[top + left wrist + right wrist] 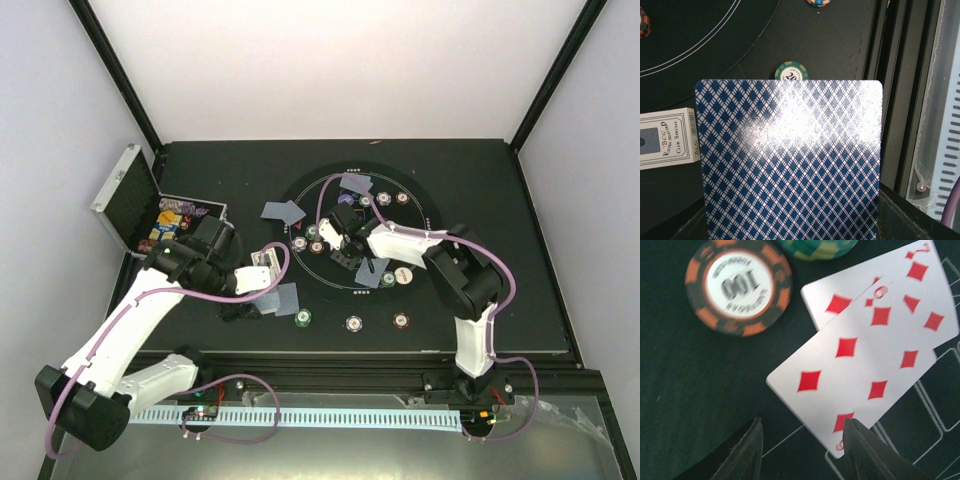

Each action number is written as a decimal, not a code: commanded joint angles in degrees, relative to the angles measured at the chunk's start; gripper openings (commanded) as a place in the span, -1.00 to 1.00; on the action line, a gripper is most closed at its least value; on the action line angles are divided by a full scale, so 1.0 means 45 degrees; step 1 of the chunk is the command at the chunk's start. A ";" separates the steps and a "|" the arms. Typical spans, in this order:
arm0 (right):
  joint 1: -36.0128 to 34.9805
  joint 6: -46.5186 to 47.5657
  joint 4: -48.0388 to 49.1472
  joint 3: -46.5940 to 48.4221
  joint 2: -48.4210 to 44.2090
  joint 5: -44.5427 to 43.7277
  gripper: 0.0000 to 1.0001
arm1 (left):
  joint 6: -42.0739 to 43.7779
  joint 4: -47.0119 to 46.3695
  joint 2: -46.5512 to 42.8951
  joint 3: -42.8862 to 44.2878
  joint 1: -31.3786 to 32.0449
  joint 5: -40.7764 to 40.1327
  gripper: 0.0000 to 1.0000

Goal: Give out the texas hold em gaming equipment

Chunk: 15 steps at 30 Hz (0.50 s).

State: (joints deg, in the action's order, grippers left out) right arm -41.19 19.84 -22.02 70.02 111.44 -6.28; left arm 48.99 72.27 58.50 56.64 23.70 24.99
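Observation:
My left gripper [268,283] is shut on a blue diamond-backed playing card [790,160]; the card fills the left wrist view and hides the fingers. A green chip [791,71] lies just beyond its top edge. My right gripper [805,452] hangs open low over the round mat [420,235]. Its right fingertip [857,440] overlaps the corner of a face-up six of diamonds [855,365], which lies on a seven of diamonds [920,290]. An orange-and-black 100 chip [739,286] and a green chip [817,247] lie beyond. More chips [354,323] and face-down cards [283,212] dot the table.
An open silver studded case [125,195] holding chips stands at the left. A card box [667,136] lies beside the left gripper. A red triangle marker [298,232] sits at the mat's left side. The table's front rail [400,355] runs close in front of the near chips.

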 commanded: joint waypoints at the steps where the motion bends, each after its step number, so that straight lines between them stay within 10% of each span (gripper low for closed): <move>1: 0.0271 -0.1025 -0.1119 0.1446 0.0776 -0.0010 -0.09 | 0.0255 0.0190 -0.0175 0.0065 -0.0014 -0.0140 -0.97; 15: 0.1221 -0.2527 -0.2788 0.4090 0.2730 -0.1495 -0.12 | 0.0305 0.0371 -0.0501 0.0021 -0.0033 -0.0342 -0.97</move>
State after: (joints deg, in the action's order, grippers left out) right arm -37.85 10.61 -32.23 87.39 122.19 -8.82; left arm 49.36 72.66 57.41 56.62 23.70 23.94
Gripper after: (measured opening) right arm 0.442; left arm 0.649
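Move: The right hand is low over the layout. The face-up six of diamonds has its middle some 4 cm ahead and 2 cm left of it, about 1 cm lower. The seven of diamonds, partly beneath the six, is about 8 cm ahead and 4 cm left; the orange 100 chip is roughly 3 cm ahead and 8 cm left, the green chip 7 cm ahead and 9 cm left. From the left hand the six is around 18 cm ahead, 23 cm right and 16 cm below. Forward and level, the right hand slides about 5 cm just above the mat, turning some 15 degrees clockwise. Its fingers stay part-open, tips down on the near end of the six of diamonds, dragging that card forward past the green chip and across the seven. The left hand keeps holding the blue-backed cards still. ##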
